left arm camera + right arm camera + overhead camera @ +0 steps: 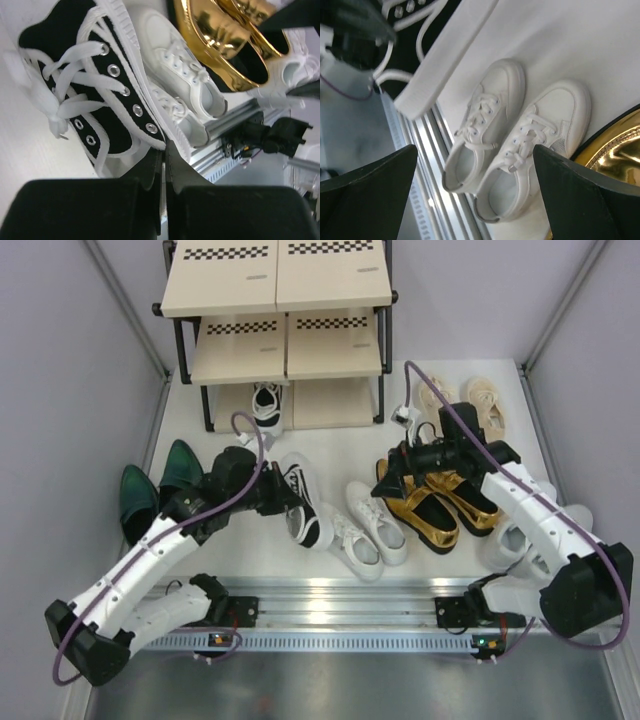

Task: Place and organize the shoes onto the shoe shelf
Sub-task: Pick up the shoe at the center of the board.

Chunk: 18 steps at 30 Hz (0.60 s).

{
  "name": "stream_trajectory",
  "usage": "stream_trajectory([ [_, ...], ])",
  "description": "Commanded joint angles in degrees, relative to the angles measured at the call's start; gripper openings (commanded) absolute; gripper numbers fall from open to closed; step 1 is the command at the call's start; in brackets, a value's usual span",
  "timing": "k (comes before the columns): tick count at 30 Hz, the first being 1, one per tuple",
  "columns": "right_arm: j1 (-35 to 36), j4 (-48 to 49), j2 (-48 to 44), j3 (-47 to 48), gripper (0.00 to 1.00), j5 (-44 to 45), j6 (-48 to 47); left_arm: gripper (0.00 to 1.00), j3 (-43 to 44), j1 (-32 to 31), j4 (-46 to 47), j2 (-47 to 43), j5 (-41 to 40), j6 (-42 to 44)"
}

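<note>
My left gripper [288,494] [165,150] is shut on the collar rim of a black-and-white sneaker [306,502] [87,85], which is held above the table left of centre. Its mate [267,403] stands on the bottom board of the shoe shelf [270,280]. My right gripper [397,480] [475,150] hangs open above the white lace-ups [368,528] [510,150], holding nothing. Beside it are the gold loafers [440,512] [225,45]. Dark green loafers [150,490] lie at the left.
Beige sneakers [487,400] lie at the back right, and chunky white sneakers [520,535] sit partly under the right arm. A metal rail [340,592] runs along the near edge. Grey walls close in both sides.
</note>
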Motion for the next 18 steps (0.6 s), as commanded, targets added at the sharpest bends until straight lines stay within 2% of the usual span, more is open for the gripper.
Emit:
stream_trajectory([
  [1, 1.03, 13.13, 1.96, 4.03, 0.99, 6.45, 27.78, 0.0, 4.86, -5.98, 8.89, 4.02, 1.54, 3.63],
  [7, 1.99, 8.59, 7.41, 11.94, 0.99, 18.6, 40.05, 0.0, 16.99, -14.7, 9.43, 15.63, 0.49, 10.48],
  [11, 2.78, 4.09, 10.75, 12.75, 0.99, 18.1, 45.15, 0.0, 21.91, -16.29, 9.42, 20.03, 0.84, 13.38],
  [18, 5.68, 9.09, 10.75, 7.29, 0.99, 16.08, 47.8, 0.0, 26.05, -17.17, 10.13, 22.76, 2.59, 14.79],
])
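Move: My left hand already holds the black-and-white sneaker; my right hand's open fingers, where the sneaker is going, are about 19 cm right of it, 4 cm farther out, about level. From my right hand, the sneaker's middle is roughly 16 cm left, 5 cm back and slightly lower. About 15 cm below my right hand lie the right white sneaker, 12 cm back and 1 cm right; the left white sneaker, 15 cm back and 7 cm left; and the near gold loafer, 7 cm back and 12 cm right. I keep the sneaker pinched and swing my left hand some 12 cm right towards my right hand, lifting it about 4 cm and turning it 25 degrees clockwise. My right hand, wide open, goes forward and up, then eases down and a little back, drifting left and rolling some 40 degrees about its fingers' line to bring them around the sneaker's far end, without closing. ##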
